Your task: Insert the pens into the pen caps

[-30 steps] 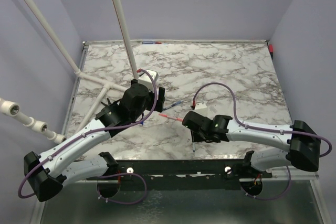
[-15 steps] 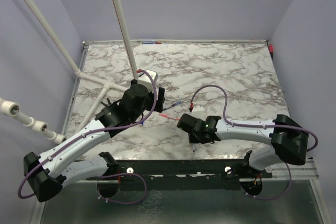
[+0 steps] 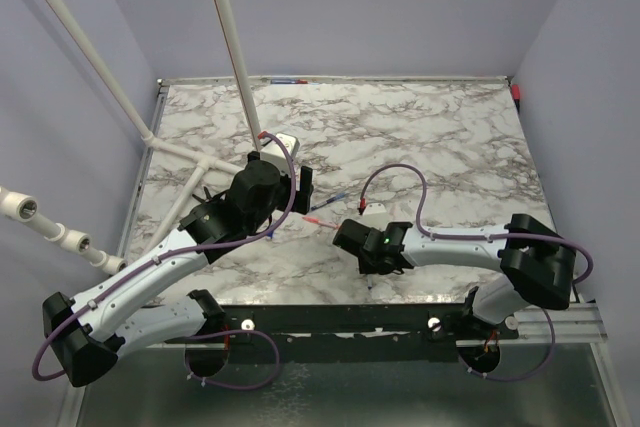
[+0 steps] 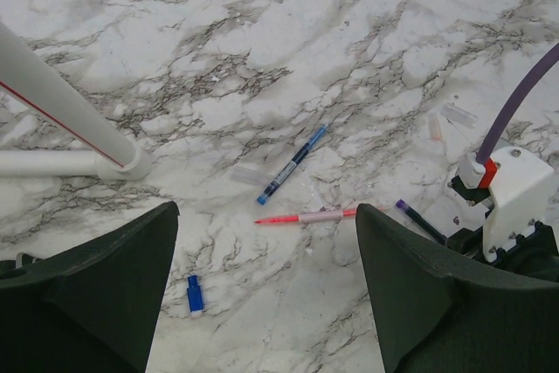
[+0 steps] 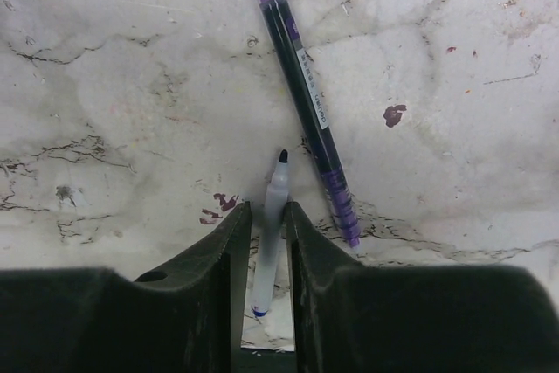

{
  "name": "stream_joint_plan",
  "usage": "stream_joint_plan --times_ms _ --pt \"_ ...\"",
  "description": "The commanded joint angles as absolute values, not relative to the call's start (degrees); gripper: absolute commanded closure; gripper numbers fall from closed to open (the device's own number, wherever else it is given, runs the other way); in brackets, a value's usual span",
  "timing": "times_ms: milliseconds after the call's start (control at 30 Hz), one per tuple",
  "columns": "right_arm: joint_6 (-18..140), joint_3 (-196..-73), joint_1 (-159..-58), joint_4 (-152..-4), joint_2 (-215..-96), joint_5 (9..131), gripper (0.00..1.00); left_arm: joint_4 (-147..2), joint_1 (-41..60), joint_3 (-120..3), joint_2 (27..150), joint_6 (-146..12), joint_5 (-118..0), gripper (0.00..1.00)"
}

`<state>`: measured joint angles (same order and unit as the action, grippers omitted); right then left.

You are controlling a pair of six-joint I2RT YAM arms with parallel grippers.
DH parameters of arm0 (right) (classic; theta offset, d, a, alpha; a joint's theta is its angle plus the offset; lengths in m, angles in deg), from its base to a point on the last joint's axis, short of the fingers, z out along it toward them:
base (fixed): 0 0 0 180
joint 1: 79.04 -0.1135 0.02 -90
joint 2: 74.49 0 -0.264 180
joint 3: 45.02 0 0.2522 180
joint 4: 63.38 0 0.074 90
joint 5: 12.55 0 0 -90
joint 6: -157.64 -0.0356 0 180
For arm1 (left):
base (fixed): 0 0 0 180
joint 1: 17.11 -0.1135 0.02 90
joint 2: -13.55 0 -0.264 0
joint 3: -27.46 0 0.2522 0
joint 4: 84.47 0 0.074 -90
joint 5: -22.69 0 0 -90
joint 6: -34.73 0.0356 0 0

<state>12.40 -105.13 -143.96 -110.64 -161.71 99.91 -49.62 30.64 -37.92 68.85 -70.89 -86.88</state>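
Observation:
The left wrist view shows a blue pen [image 4: 293, 163], a red pen [image 4: 306, 216], the end of a dark pen [image 4: 417, 219] and a small blue pen cap [image 4: 195, 294] lying on the marble. My left gripper [image 4: 266, 303] hovers above them, wide open and holding nothing. My right gripper [image 5: 269, 216] is down at the table. Its fingers closely flank a thin white-bodied pen [image 5: 272, 224] with a black tip, and a narrow gap still shows on the left side. The dark pen [image 5: 306, 102], with purple ends, lies just beside it on the right. From above, the right gripper [image 3: 352, 239] sits by the red pen [image 3: 322, 222].
Long white pipes [image 3: 228, 37] cross the left back of the table, and one [image 4: 61, 85] runs close to my left gripper. Small clear tubes [image 4: 247, 176] [image 4: 458, 115] lie near the pens. Maroon ink stains [image 5: 393, 115] mark the marble. My right arm's purple cable [image 4: 515, 102] arches nearby.
My right gripper has moved down towards the pens, and its jaws have narrowed around the white-bodied pen. The left arm has stayed still and open.

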Motion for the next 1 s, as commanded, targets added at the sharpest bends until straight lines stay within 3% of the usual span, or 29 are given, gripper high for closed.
stream_joint_plan --times_ms 0,300,967 --pt "10.9 -103.8 -144.4 -109.1 -163.8 101.7 0.76 -50.1 30.8 -37.4 68.0 -70.5 -87.0 0.17" --pt "10.2 -101.4 -144.4 -107.7 -163.6 100.8 0.99 -50.1 30.8 -37.4 68.3 -70.6 -87.0 0.17" --pt "20.8 -108.3 -144.3 -108.8 -148.2 103.5 0.99 -53.2 30.8 -36.1 65.9 -69.9 -78.9 0.16"
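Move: The white pen lies between the right hand's parted fingertips, its middle about 2 cm back and 1 cm down. Its dark tip points forward. From that hand, the purple pen is some 5 cm ahead and 1 cm right, and the red pen about 13 cm ahead and 9 cm left. From the idle left hand, the white pen is roughly 12 cm back, 13 cm right and 23 cm down. The right fingers close on the white pen from both sides, pinching its barrel forward of the middle while the hand stays almost in place low over the table. Keeping that grip, the hand then rises about 5 cm, gathering speed, with a drift of 2 cm to the left, and tilts some 10 degrees as it lifts away from the table and the purple pen. ##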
